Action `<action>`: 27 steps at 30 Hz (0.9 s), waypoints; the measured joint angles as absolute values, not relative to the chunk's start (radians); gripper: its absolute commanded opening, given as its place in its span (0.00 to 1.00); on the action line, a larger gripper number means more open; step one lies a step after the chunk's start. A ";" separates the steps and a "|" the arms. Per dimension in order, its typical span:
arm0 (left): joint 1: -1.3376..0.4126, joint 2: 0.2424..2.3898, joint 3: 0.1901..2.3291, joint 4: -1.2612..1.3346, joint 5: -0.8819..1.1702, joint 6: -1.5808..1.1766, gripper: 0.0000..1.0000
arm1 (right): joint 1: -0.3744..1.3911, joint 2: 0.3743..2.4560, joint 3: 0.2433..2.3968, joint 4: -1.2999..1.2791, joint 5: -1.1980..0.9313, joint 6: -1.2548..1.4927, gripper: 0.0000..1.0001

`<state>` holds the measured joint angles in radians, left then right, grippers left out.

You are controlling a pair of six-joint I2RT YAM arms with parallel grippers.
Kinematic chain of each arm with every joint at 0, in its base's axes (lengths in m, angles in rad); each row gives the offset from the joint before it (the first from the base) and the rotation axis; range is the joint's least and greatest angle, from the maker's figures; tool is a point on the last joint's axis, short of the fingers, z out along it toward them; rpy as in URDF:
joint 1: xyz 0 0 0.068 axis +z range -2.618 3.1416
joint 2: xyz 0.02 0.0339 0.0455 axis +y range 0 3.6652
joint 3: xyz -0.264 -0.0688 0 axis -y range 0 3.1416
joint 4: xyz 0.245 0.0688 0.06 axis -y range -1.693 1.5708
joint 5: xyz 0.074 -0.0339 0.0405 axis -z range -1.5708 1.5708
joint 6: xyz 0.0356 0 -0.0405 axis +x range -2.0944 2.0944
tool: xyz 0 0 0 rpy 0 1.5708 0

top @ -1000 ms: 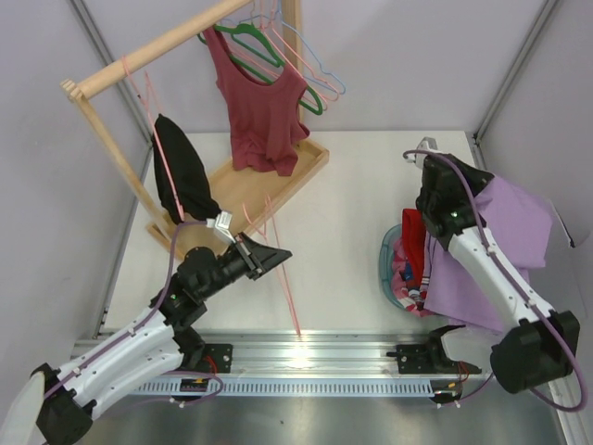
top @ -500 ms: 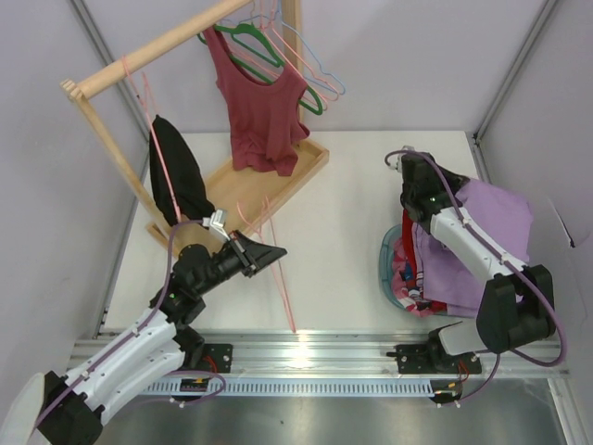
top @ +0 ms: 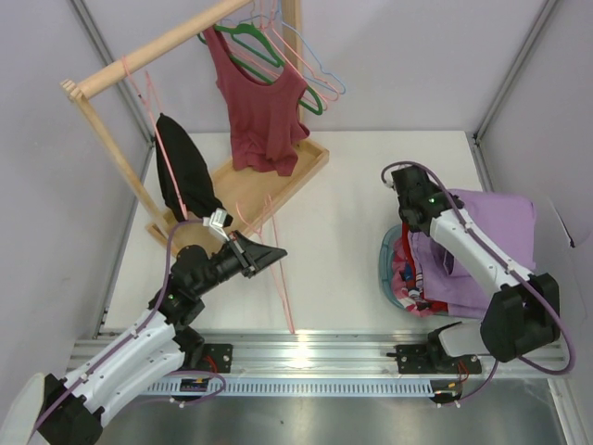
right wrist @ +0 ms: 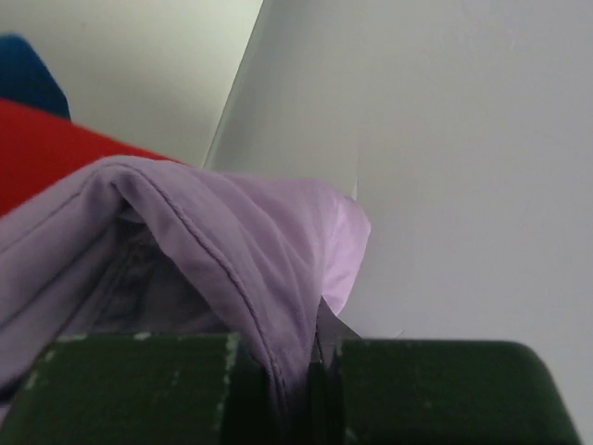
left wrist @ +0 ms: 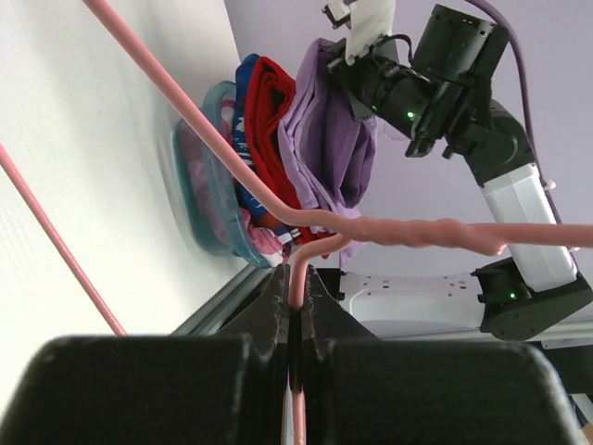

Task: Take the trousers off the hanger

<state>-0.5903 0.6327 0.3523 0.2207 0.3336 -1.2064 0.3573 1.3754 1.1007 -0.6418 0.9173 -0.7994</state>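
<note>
The lilac trousers point(top: 491, 241) lie draped over the clothes in the basket at the right, apart from the hanger. My right gripper point(top: 417, 215) hangs over the basket's far rim, shut on a fold of the trousers point(right wrist: 232, 241) that runs between its fingers point(right wrist: 310, 357). The thin pale pink hanger point(top: 281, 278) stands bare over the middle of the table. My left gripper point(top: 267, 255) is shut on the hanger's shoulder wire, which is pinched between its jaws point(left wrist: 296, 287).
A teal basket point(top: 384, 255) holds red and blue clothes under the trousers. At the back left, a wooden rack point(top: 157, 46) carries a maroon top point(top: 259, 102) on a green hanger, a black garment point(top: 181, 176) and a light blue hanger. Enclosure walls stand close on the right.
My right gripper has swung left and towards the basket's far rim, pulling the trousers with it so they bunch over the basket. The left arm and hanger have barely moved.
</note>
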 measured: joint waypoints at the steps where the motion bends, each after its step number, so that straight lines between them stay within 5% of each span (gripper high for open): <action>1: -0.590 0.632 0.352 0.222 0.336 -1.207 0.00 | 0.361 1.368 1.108 -0.670 0.918 -0.788 0.00; 18: -0.590 0.619 0.352 0.226 0.345 -1.215 0.00 | 0.550 1.322 1.254 -1.282 0.850 -0.410 0.00; 19: -0.591 0.619 0.352 0.227 0.345 -1.215 0.00 | 0.557 1.322 1.247 -1.288 0.847 -0.392 0.06; 20: -0.591 0.619 0.352 0.227 0.345 -1.215 0.00 | 0.561 1.323 1.240 -1.294 0.845 -0.378 0.37; 22: -0.591 0.619 0.352 0.227 0.345 -1.215 0.00 | 0.562 1.332 1.228 -1.301 0.836 -0.342 0.64; 23: -0.591 0.619 0.352 0.227 0.345 -1.215 0.00 | 0.562 1.341 1.228 -1.300 0.833 -0.326 0.93; 27: -0.591 0.619 0.352 0.227 0.345 -1.215 0.00 | 0.568 1.385 1.290 -1.297 0.824 -0.294 0.99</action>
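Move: The right hand holds the purple trousers by a fold. The middle of the teal basket lies about 12 cm back from it, 2 cm to its left and 15 cm below. The red garment on the basket's pile is some 10 cm back, 1 cm left and 10 cm down; the bulk of the trousers lies roughly 8 cm back, 5 cm right and 8 cm down. From the left hand, the basket is about 40 cm right, 3 cm ahead and 16 cm down. Back and somewhat to the left over the basket, the right hand draws the pinched fold of the trousers some 8 cm, arching up about 3 cm and then sinking again. It tips about 10 degrees further down with a slight roll, then the fingers open wide at the end and let go of the cloth, with a small start forward again. ##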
